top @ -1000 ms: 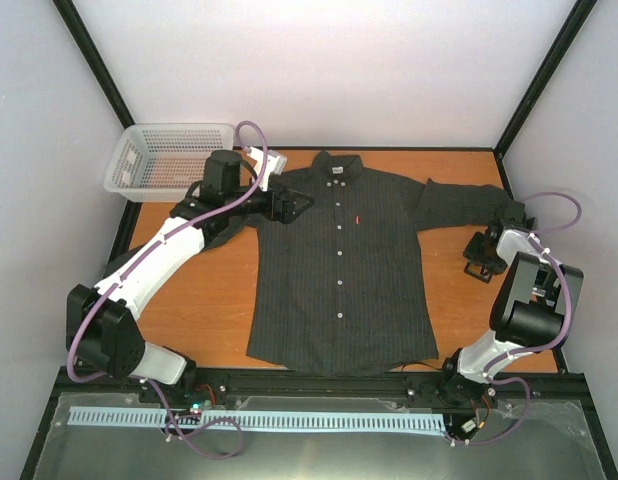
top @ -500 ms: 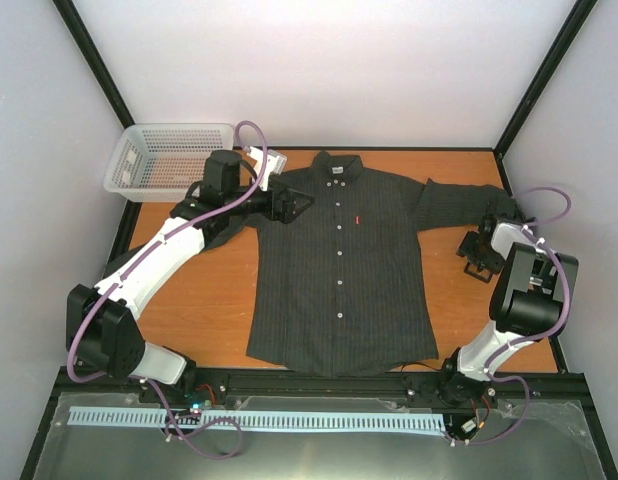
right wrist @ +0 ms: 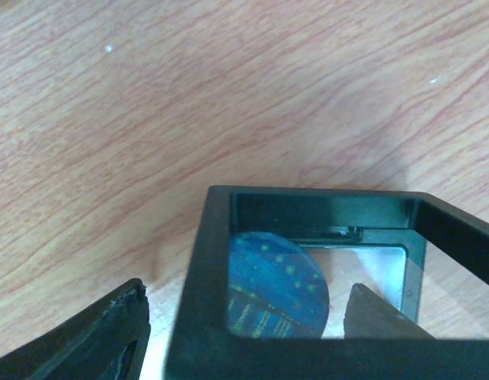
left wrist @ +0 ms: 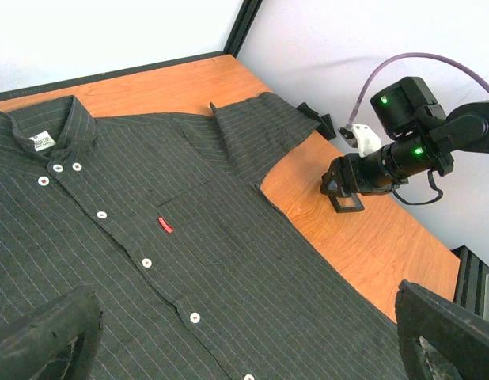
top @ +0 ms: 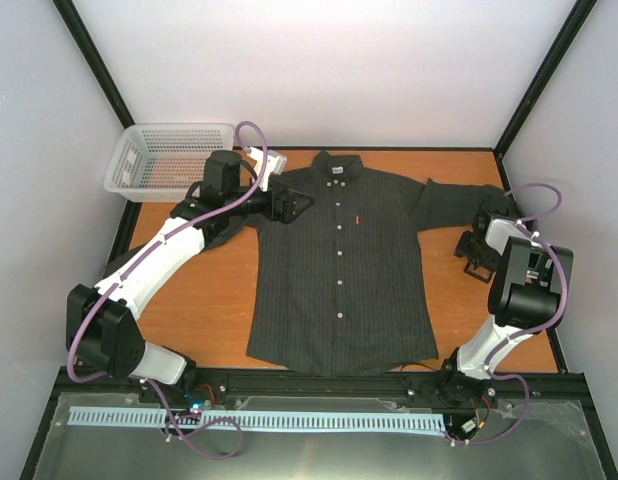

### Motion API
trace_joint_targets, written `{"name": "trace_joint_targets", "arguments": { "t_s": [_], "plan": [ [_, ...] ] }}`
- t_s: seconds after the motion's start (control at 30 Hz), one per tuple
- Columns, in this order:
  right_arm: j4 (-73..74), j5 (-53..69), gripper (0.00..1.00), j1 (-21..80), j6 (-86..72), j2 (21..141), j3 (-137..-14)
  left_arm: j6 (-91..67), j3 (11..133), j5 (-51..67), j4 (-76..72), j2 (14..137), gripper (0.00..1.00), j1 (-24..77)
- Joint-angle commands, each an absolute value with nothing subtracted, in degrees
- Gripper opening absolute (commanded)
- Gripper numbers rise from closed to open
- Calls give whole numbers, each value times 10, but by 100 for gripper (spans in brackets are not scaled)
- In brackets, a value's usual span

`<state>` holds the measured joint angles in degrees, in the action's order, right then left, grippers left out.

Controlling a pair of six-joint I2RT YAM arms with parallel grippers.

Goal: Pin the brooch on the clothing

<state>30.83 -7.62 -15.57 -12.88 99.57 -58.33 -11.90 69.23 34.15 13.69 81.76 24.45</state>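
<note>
The clothing (top: 339,260) is a dark pinstriped shirt with white buttons and a small red chest tag (left wrist: 165,225), lying flat mid-table. The brooch (right wrist: 278,297), a round blue disc with yellow dots, sits inside a small black open box (right wrist: 308,199) on the wood in front of the shirt's right sleeve. My right gripper (right wrist: 248,294) is open over that box (top: 476,262). One finger is outside the left wall and the other is inside the box, past the brooch. My left gripper (left wrist: 243,294) hovers wide open over the shirt's chest (left wrist: 189,261), holding nothing.
A white mesh basket (top: 169,155) stands at the table's far left corner. The shirt's right sleeve (top: 459,200) lies folded close behind the black box. Black frame posts and white walls close in the table's sides.
My right gripper has shifted slightly left and further back over the black box, and its jaws stand wider. The left arm and the shirt have not moved.
</note>
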Motion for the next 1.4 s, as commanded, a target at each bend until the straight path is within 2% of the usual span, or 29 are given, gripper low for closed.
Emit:
{"name": "trace_joint_targets", "arguments": {
  "t_s": [0.0,0.23,0.5,1.0,1.37],
  "plan": [
    [315,-99,66,-147,-127,1007,-602,-121,697,352,122,816,100,246],
    [319,-111,62,-146,-127,1013,-604,-121,696,353,122,816,100,246],
    [319,-108,61,-146,-129,1021,-607,-121,695,353,122,816,100,246],
    [322,-115,48,-146,-127,1024,-610,-120,696,352,122,816,100,246],
    [322,-111,45,-146,-130,977,-589,-119,697,352,123,817,100,246]
  ]
}}
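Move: The brooch, lying in its black case, sits almost between the right hand's open fingers, some 1 cm below and about 1 cm to the right. The case's middle lies about 2 cm back and 1 cm to the right of this hand. The shirt sleeve crosses about 16 cm ahead, and the shirt body's middle is about 34 cm to its left. From the left hand the brooch lies about 44 cm right, 1 cm back, 27 cm below. Staying nearly in place over the case, sinking and edging right by barely half a centimetre each, the right hand draws its fingers together from about two-thirds open to a bit under half. The right finger comes up to the brooch's right edge inside the case, the left finger to the outside of the case's left wall; the grip stalls there and its effort rises. ##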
